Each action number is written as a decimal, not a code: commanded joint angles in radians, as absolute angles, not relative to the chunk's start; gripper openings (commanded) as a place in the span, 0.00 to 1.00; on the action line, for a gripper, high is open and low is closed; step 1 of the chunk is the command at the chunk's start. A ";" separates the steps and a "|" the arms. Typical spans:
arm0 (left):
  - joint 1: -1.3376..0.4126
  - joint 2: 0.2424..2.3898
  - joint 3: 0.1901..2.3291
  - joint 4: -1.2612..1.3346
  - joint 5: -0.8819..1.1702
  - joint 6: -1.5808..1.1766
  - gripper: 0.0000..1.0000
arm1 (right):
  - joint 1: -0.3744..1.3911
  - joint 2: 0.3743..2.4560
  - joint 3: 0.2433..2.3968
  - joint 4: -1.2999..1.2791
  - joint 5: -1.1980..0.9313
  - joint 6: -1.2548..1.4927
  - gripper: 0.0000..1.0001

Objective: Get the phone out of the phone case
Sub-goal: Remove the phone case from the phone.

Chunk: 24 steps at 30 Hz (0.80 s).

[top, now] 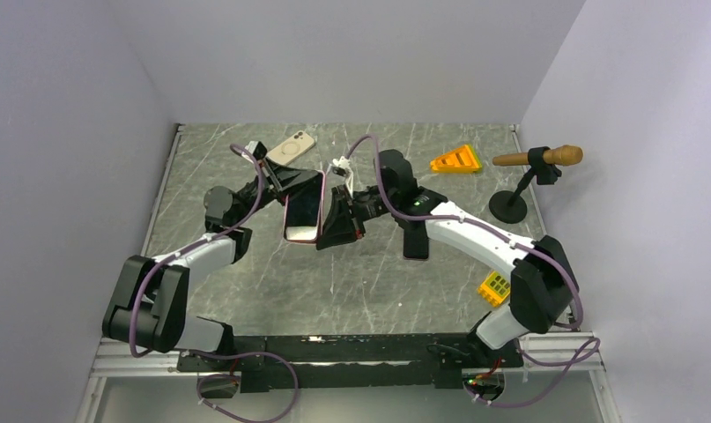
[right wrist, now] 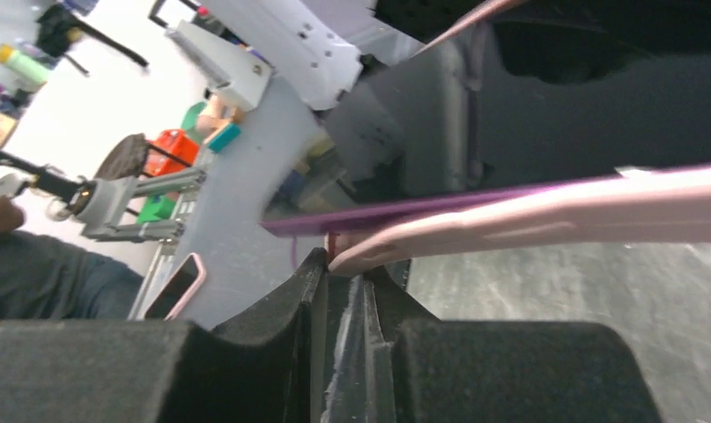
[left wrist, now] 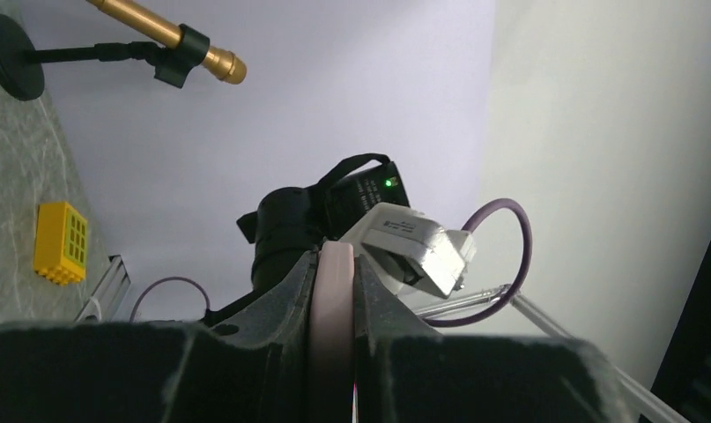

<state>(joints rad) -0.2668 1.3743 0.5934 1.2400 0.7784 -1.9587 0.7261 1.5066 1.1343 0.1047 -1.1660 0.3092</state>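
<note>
A phone with a dark screen in a pink case (top: 304, 208) is held above the middle of the table between both grippers. My left gripper (top: 284, 181) is shut on its upper left edge; in the left wrist view the pink case edge (left wrist: 332, 304) sits clamped between the fingers of this gripper (left wrist: 334, 264). My right gripper (top: 336, 217) grips its right side. In the right wrist view this gripper (right wrist: 344, 267) pinches the lip of the pink case (right wrist: 545, 216), which is bent away from the purple phone edge (right wrist: 378, 215).
A second phone in a beige case (top: 292, 147) lies at the back. Another pink-rimmed phone (top: 415, 245) lies under my right arm. An orange wedge (top: 455, 159), a wooden handle on a black stand (top: 538, 159) and a yellow brick (top: 494, 287) are on the right.
</note>
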 commanded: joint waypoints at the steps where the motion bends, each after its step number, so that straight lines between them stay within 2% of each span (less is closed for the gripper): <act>1: -0.319 1.337 0.619 1.346 0.817 -2.252 0.00 | 0.691 1.579 1.207 0.169 -0.702 0.118 0.00; 7: -0.305 1.330 0.624 1.298 0.752 -2.212 0.00 | 0.687 1.619 1.269 0.042 -0.300 0.261 0.00; 11: -0.253 1.292 0.627 1.164 0.705 -2.063 0.00 | 0.689 1.545 1.196 0.037 -0.283 0.407 0.21; 14: -0.212 1.298 0.626 1.133 0.687 -1.995 0.00 | 0.687 1.476 1.142 -0.037 -0.242 0.490 0.52; 16: -0.193 1.287 0.603 1.110 0.668 -1.956 0.00 | 0.684 1.433 1.106 -0.092 -0.244 0.567 0.68; 20: -0.185 1.232 0.529 1.077 0.606 -1.876 0.00 | 0.676 1.321 0.985 -0.105 -0.362 0.757 0.74; 24: -0.181 1.177 0.474 1.044 0.595 -1.801 0.00 | 0.678 1.162 0.737 0.150 -0.465 1.058 0.78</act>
<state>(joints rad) -0.1822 1.2633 0.5022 1.0134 0.5777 -1.8565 0.6964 1.2831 0.9234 -0.0376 -0.4461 0.7380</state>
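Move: The pink phone case, with its phone inside, hangs tilted between the hands. Its middle is about 6 cm ahead, 4 cm left and 3 cm above the right fingers, which already pinch the case rim at the near corner. From the left fingers, gripping its far end, it lies some 6 cm back, 1 cm left and 3 cm below. On the table, the black phone is roughly 12 cm ahead, 21 cm right and 27 cm below the right hand. Keep the left gripper shut on the far end while carrying it about 5 cm forward and 4 cm left, sinking and easing slightly back at the end. Sweep the right gripper, pinching the rim, nearly 10 cm forward and 5 cm down, turning clockwise; then open it wide, let go and draw away right and back. ##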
